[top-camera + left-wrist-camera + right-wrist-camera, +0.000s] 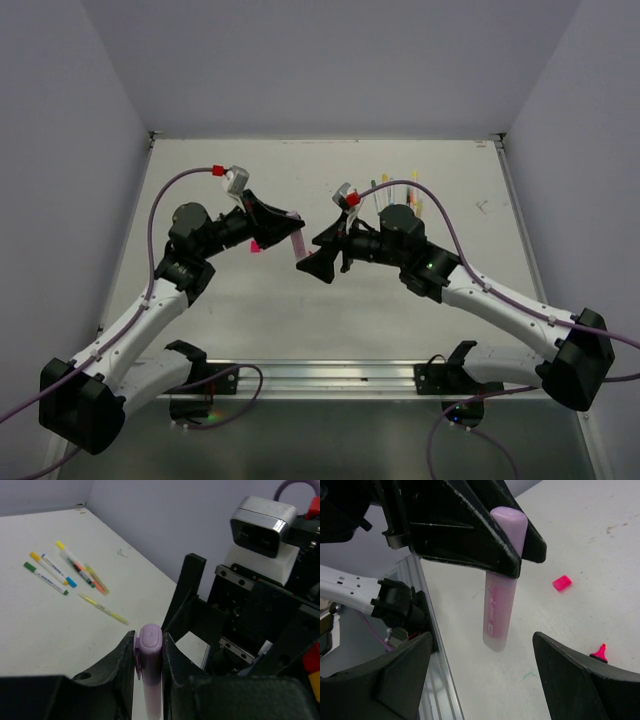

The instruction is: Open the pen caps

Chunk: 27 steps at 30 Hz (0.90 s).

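Observation:
My left gripper (149, 639) is shut on the lilac capped end of a fat highlighter (501, 600). Its pink translucent body hangs down above the table, tilted. In the top view this highlighter (297, 243) sits between the two grippers at mid-table. My right gripper (482, 645) is open, and the highlighter's lower end hangs in the wide gap without touching either finger. A small pink cap (562, 583) lies loose on the table, and a pink pen tip (599, 652) peeks out behind my right finger. Several thin pens (60, 572) lie together further off.
The thin pens (400, 192) lie at the back right of the white table. A metal rail (330, 375) runs along the near edge. Grey walls close the table in on three sides. The right arm's wrist (260, 525) stands close in front of my left gripper.

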Motion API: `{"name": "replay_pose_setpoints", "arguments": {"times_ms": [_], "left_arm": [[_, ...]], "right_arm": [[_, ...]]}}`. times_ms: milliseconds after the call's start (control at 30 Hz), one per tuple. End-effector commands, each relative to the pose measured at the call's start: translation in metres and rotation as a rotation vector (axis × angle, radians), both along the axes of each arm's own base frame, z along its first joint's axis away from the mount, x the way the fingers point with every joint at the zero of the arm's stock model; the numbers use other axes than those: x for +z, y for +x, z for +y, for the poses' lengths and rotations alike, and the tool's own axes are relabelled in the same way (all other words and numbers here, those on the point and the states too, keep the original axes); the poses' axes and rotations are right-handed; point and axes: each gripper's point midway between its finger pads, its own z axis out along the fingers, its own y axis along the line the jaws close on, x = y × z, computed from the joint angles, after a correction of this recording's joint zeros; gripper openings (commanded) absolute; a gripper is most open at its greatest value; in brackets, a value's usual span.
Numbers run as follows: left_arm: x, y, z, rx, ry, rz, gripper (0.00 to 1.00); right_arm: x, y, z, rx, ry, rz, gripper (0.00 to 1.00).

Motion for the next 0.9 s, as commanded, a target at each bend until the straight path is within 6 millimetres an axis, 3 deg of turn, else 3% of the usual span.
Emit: {"name": "replay_pose_setpoints", "arguments": {"times_ms": [0, 200, 267, 467, 867], "left_arm": [[0.033, -0.039, -0.009, -0.201, -0.081, -0.170, 0.00], [0.039, -0.056, -0.010, -0.269, -0.117, -0.215, 0.00], [0.042, -0.059, -0.009, -0.280, -0.127, -0.228, 0.00], [0.047, -0.061, -0.010, -0.291, -0.146, -0.246, 0.00], [0.052, -0.057, -0.015, -0.281, -0.178, -0.266, 0.00]], "right_arm": [[0.018, -0.016, 0.005, 0.118, 0.076, -0.027, 0.85], [0.023, -0.011, 0.006, 0.138, 0.092, -0.035, 0.80], [0.027, -0.015, 0.009, 0.170, 0.108, -0.041, 0.73], [0.030, -0.022, 0.019, 0.257, 0.133, -0.033, 0.54], [0.031, -0.024, 0.028, 0.313, 0.147, -0.020, 0.33]]}}
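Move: The pink marker, whole and pinched at its cap end by the left fingers, has its middle about 3 cm behind that hand, 1 cm to its right and 2 cm below. From the wide-open right hand it lies some 3 cm left, 2 cm ahead and 1 cm higher. On the table, a black marker lies about 12 cm ahead of the right hand, 1 cm right and 26 cm down; the loose pink cap sits roughly 16 cm ahead, 13 cm left and 29 cm below the left hand. The pink marker, still pinched by the left fingers, is carried back about 5 cm and up some 4, its wrist swinging clockwise and tilting. Against it the right hand eases back and left, 2 to 3 cm each, turning about 15 degrees counter-clockwise and closing from wide open to about a third around the marker's lower body; a grip can't yet be made out. ##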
